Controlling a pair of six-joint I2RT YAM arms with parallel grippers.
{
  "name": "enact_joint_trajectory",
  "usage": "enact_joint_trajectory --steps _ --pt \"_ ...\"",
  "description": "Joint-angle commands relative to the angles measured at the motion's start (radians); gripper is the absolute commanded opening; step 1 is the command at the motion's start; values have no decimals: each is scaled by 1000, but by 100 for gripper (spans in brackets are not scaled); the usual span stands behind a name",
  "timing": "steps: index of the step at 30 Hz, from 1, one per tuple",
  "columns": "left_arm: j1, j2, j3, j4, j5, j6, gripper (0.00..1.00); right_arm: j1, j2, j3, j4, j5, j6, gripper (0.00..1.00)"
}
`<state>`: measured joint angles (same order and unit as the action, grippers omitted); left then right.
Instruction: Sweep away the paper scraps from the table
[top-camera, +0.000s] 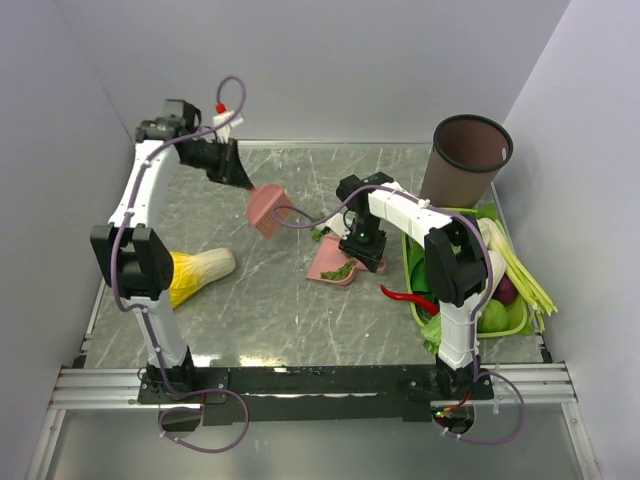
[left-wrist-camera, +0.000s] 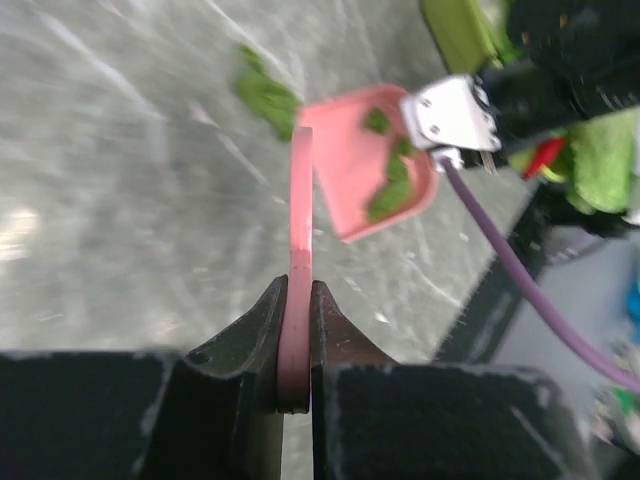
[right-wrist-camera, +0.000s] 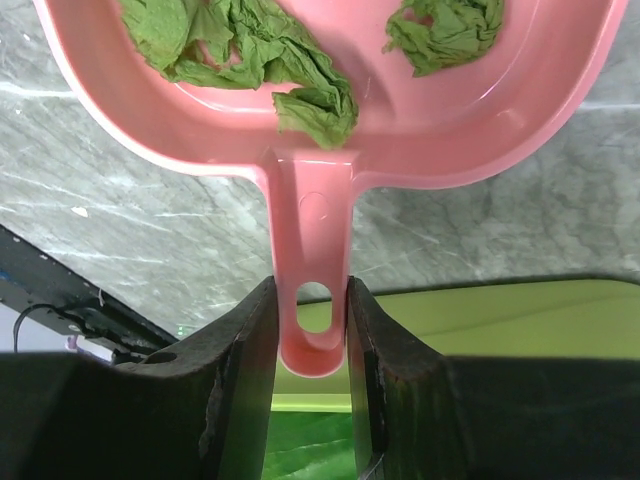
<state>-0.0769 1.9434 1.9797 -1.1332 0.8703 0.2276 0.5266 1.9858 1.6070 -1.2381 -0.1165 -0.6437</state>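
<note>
My right gripper (right-wrist-camera: 311, 285) is shut on the handle of the pink dustpan (right-wrist-camera: 330, 110), which holds several crumpled green paper scraps (right-wrist-camera: 250, 45). From above, the dustpan (top-camera: 330, 265) rests on the table (top-camera: 270, 310) under the right gripper (top-camera: 362, 250), with scraps (top-camera: 341, 270) inside. A few loose scraps (top-camera: 320, 234) lie just behind it, and one loose scrap (left-wrist-camera: 265, 92) shows in the left wrist view. My left gripper (left-wrist-camera: 297, 285) is shut on a thin pink sweeper (left-wrist-camera: 299, 200), seen edge-on. That sweeper (top-camera: 268, 210) hangs raised, left of the dustpan.
A yellow-and-white cabbage (top-camera: 200, 272) lies at the left. A brown bin (top-camera: 470, 150) stands at the back right. A green basket (top-camera: 517, 325) of vegetables sits along the right side, with a red chili (top-camera: 405, 297) beside it. A metal rail (top-camera: 320, 380) runs along the near edge.
</note>
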Motion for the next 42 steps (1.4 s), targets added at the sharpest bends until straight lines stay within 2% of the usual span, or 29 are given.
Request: enact_joint_trajectory --steps 1,4,8,13,19,24,32,33,34,36,38,42 --pt "-6 8 97 -31 -106 6 1 -13 -79 -9 -18 8 18 0" --pt "-14 2 52 131 -247 -85 1 -14 -67 16 -58 41 47 0" --pt "-44 32 19 286 -385 -116 1 -23 -53 31 -95 57 98 0" --pt "-102 161 108 319 -372 -123 1 -37 -67 -16 -78 110 114 0" --pt "-167 219 77 354 -335 -160 1 -65 -47 11 -73 136 127 0" --pt "-233 213 24 355 -453 -214 1 -73 -36 16 -64 159 130 0" --pt "-300 160 -76 291 -291 -186 1 -74 -4 50 -64 146 136 0" --pt "-300 151 -82 286 -237 -171 1 -74 -2 62 -66 143 138 0" --pt "-299 134 -84 261 -73 -148 1 -76 2 68 -66 138 136 0" --pt "-293 126 -52 202 69 -78 1 -74 4 79 -64 133 139 0" --pt "-285 89 -65 222 73 -105 1 -76 4 77 -60 133 141 0" --pt "-241 34 -94 239 -69 -129 1 -76 -5 59 -55 133 141 0"
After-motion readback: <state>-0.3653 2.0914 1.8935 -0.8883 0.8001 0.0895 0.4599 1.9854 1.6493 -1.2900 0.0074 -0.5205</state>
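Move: The loose green paper scrap lies about 18 cm to the right of the left hand, which holds the brush, some 3 cm nearer and 21 cm below. The dustpan's middle is about 22 cm right of that hand and 11 cm back. From the right hand, on the pan's handle, the scrap is roughly 13 cm left and 8 cm ahead; the red chili is 7 cm right and 7 cm back. Left brush dips forward, then sweeps about 12 cm right and back into the dustpan the right hand eases rightward. ##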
